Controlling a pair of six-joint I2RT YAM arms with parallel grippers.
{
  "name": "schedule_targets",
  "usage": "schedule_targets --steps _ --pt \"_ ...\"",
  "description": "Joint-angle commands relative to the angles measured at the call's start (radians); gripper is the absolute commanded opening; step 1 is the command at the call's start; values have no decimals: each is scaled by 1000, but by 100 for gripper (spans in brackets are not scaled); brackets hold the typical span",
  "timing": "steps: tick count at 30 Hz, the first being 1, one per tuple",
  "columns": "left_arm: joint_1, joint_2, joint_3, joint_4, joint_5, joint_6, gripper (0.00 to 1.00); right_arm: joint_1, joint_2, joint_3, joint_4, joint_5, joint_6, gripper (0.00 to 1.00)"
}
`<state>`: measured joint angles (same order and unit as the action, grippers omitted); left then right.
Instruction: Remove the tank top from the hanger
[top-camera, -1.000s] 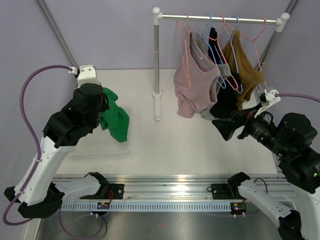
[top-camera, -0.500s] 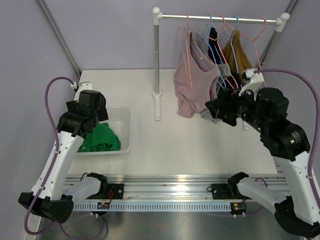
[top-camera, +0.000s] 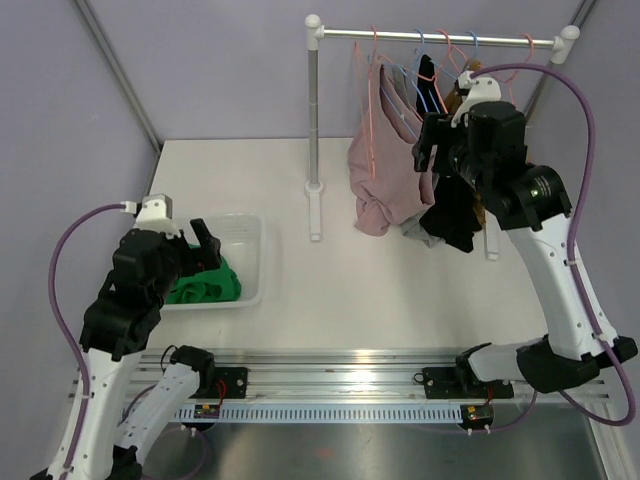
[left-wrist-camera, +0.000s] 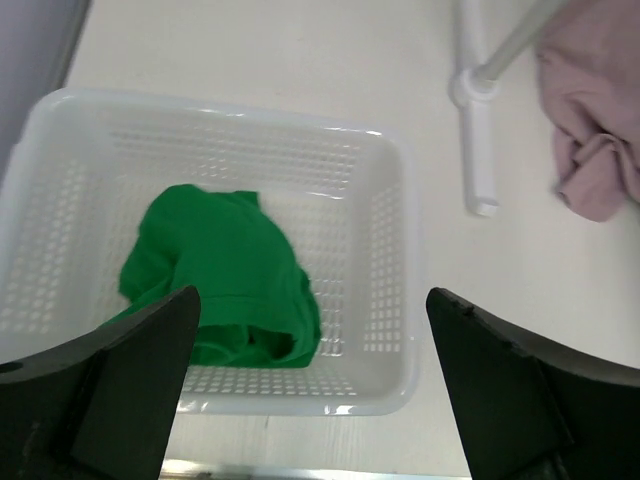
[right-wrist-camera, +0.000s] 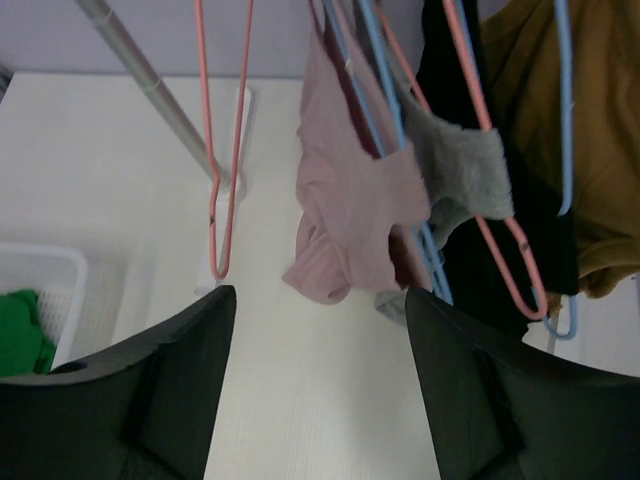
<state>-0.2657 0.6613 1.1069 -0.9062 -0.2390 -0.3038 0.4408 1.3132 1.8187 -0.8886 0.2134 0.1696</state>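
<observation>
A pink tank top (top-camera: 385, 175) hangs on a hanger on the rack rail (top-camera: 440, 38), beside grey (top-camera: 452, 138), black (top-camera: 452, 215) and mustard garments. My right gripper (top-camera: 428, 152) is open and empty, raised close in front of the hanging clothes. In the right wrist view its fingers (right-wrist-camera: 150, 400) frame the table below the pink tank top (right-wrist-camera: 350, 200). My left gripper (top-camera: 205, 243) is open and empty above the white basket (top-camera: 255, 262). In the left wrist view (left-wrist-camera: 315, 400) a green garment (left-wrist-camera: 220, 280) lies in the basket (left-wrist-camera: 400, 250).
An empty pink hanger (right-wrist-camera: 220, 150) hangs left of the tank top. The rack's left pole (top-camera: 314, 120) stands on a white base (left-wrist-camera: 478, 150) mid-table. The mustard garment (right-wrist-camera: 590, 150) and black garment (right-wrist-camera: 500, 250) hang at the right.
The left gripper let the green garment drop into the basket and drew back toward the near edge. The right arm rose from table height up to the hanging clothes.
</observation>
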Motion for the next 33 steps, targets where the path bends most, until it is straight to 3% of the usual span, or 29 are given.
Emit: schedule_targets --steps 1,6,11,16,20,24,27,28,31,33 --pt "2 -70 -106 157 281 32 99 -68 70 132 28 32 -87 74" --pt "-1 -175 -206 205 270 43 99 -137 239 309 5 -104 -163 71" --pt "-1 -215 -220 219 267 38 99 -174 421 502 -64 -169 -237 58" --pt "-1 -207 -223 222 280 37 99 -191 509 545 -58 -203 -249 55" --pt "-3 -207 -229 225 282 37 99 -192 550 562 -53 -243 -260 46" --pt "-1 -207 -231 231 291 37 99 -191 557 553 -43 -273 -234 28" --pt "-3 -201 -232 233 296 37 99 -192 538 522 -15 -272 -213 20" --pt "-3 -201 -234 231 300 37 99 -192 532 522 -10 -270 -209 8" --pt "-3 -201 -236 233 302 38 99 -192 517 522 -7 -292 -193 0" --pt "-4 -198 -236 234 302 37 99 -191 512 541 -13 -316 -176 0"
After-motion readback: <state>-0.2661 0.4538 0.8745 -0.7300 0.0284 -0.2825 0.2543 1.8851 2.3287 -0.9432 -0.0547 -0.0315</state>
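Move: The near part of the blue hanger carrying the pink tank top is about 15 cm ahead of my right hand, 1 cm left and 4 cm lower. The pink tank top's body hangs some 17 cm ahead, 5 cm left and 16 cm below. The empty pink hanger is roughly 14 cm ahead and 11 cm left, the grey top about 18 cm ahead and 3 cm right. From my left hand the blue hanger is about 25 cm ahead and 40 cm right. I reach forward about 15 cm with my right hand, arching up slightly and then dipping to some 4 cm below its starting height. On the way I close the fingers until they pinch the blue hanger by the pink tank top. My open left hand shifts about 4 cm right and a little back and down over the bin, turning some 15 degrees clockwise. ##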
